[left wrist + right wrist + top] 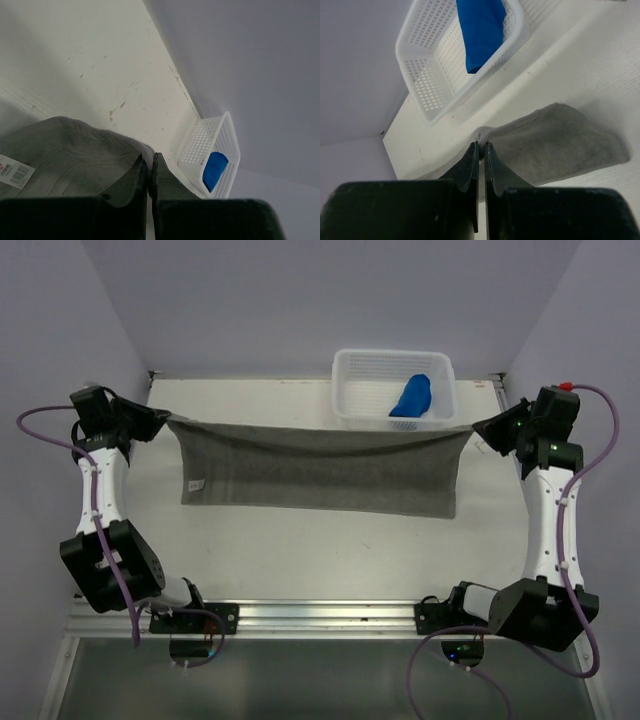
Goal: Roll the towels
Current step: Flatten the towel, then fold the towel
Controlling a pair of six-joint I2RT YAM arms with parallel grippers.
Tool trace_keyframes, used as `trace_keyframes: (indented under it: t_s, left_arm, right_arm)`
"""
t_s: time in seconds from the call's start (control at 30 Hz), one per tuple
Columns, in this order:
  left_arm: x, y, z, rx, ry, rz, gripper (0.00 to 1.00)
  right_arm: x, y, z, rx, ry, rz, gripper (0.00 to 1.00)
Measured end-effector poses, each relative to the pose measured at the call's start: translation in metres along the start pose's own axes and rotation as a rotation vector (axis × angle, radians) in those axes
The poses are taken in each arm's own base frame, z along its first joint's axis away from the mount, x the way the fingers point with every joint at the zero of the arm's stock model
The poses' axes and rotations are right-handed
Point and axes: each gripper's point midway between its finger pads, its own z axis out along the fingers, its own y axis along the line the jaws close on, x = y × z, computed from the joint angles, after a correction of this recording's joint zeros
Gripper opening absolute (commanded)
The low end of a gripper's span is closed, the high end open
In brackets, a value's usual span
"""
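A grey towel [320, 468] hangs stretched across the table between my two grippers, its far edge taut and its small white tag [196, 483] near the left end. My left gripper [160, 420] is shut on its far left corner, the cloth [75, 150] pinched at the fingertips [150, 156]. At the far right corner my right gripper [482, 428] is shut on the grey towel [560, 140], with the fingertips [481, 144] nipping the hem. The blue towel [411, 397] lies rolled inside the white basket [392, 362], also in view as the blue towel [215, 171] and the blue towel [479, 30].
The white perforated basket [427, 80] stands at the back of the table against the wall, just behind the towel's far edge. Grey walls close in the table on the left, right and back. The arm bases sit on a metal rail [320, 615] at the near edge.
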Motion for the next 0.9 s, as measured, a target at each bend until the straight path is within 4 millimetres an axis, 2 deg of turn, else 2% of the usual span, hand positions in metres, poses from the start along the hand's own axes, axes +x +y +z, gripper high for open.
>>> trace_keyframes:
  t_s: [0.2, 0.33, 0.47, 0.63, 0.9]
  left_arm:
    - [0.003, 0.012, 0.019, -0.004, 0.025, -0.007, 0.00]
    - [0.010, 0.026, 0.030, -0.012, 0.049, -0.011, 0.00]
    - [0.021, 0.047, 0.039, -0.041, 0.083, -0.014, 0.00]
    - [0.035, 0.067, 0.042, -0.074, 0.112, -0.006, 0.00]
    - [0.056, 0.103, 0.041, -0.141, 0.154, 0.019, 0.00]
  right_arm:
    - [0.001, -0.007, 0.017, 0.014, 0.014, -0.001, 0.00]
    - [0.009, -0.018, 0.024, 0.030, 0.031, -0.005, 0.00]
    - [0.022, -0.035, 0.033, 0.059, 0.061, -0.005, 0.00]
    - [0.046, -0.064, 0.044, 0.115, 0.117, -0.001, 0.00]
    - [0.074, -0.094, 0.045, 0.165, 0.170, -0.013, 0.00]
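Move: The grey towel hangs from both hands by its far edge, its near part already down on the table. Its near left corner lies about 12 cm back, 3 cm left and 24 cm below the left hand, the white label some 6 cm behind that hand. Its near right corner is roughly 8 cm back, 3 cm right and 27 cm below the right hand, with the basket about 23 cm ahead and 13 cm left of that hand, the blue towel in it. The grey towel's held edge is carried down towards the table by both hands together, some 12 cm. Each first eases about 1 cm forward, then draws back over the towel's near part, ending 2 to 3 cm behind its start. Both keep their pinch, the fingertips tipping down a further 10 degrees or so. ##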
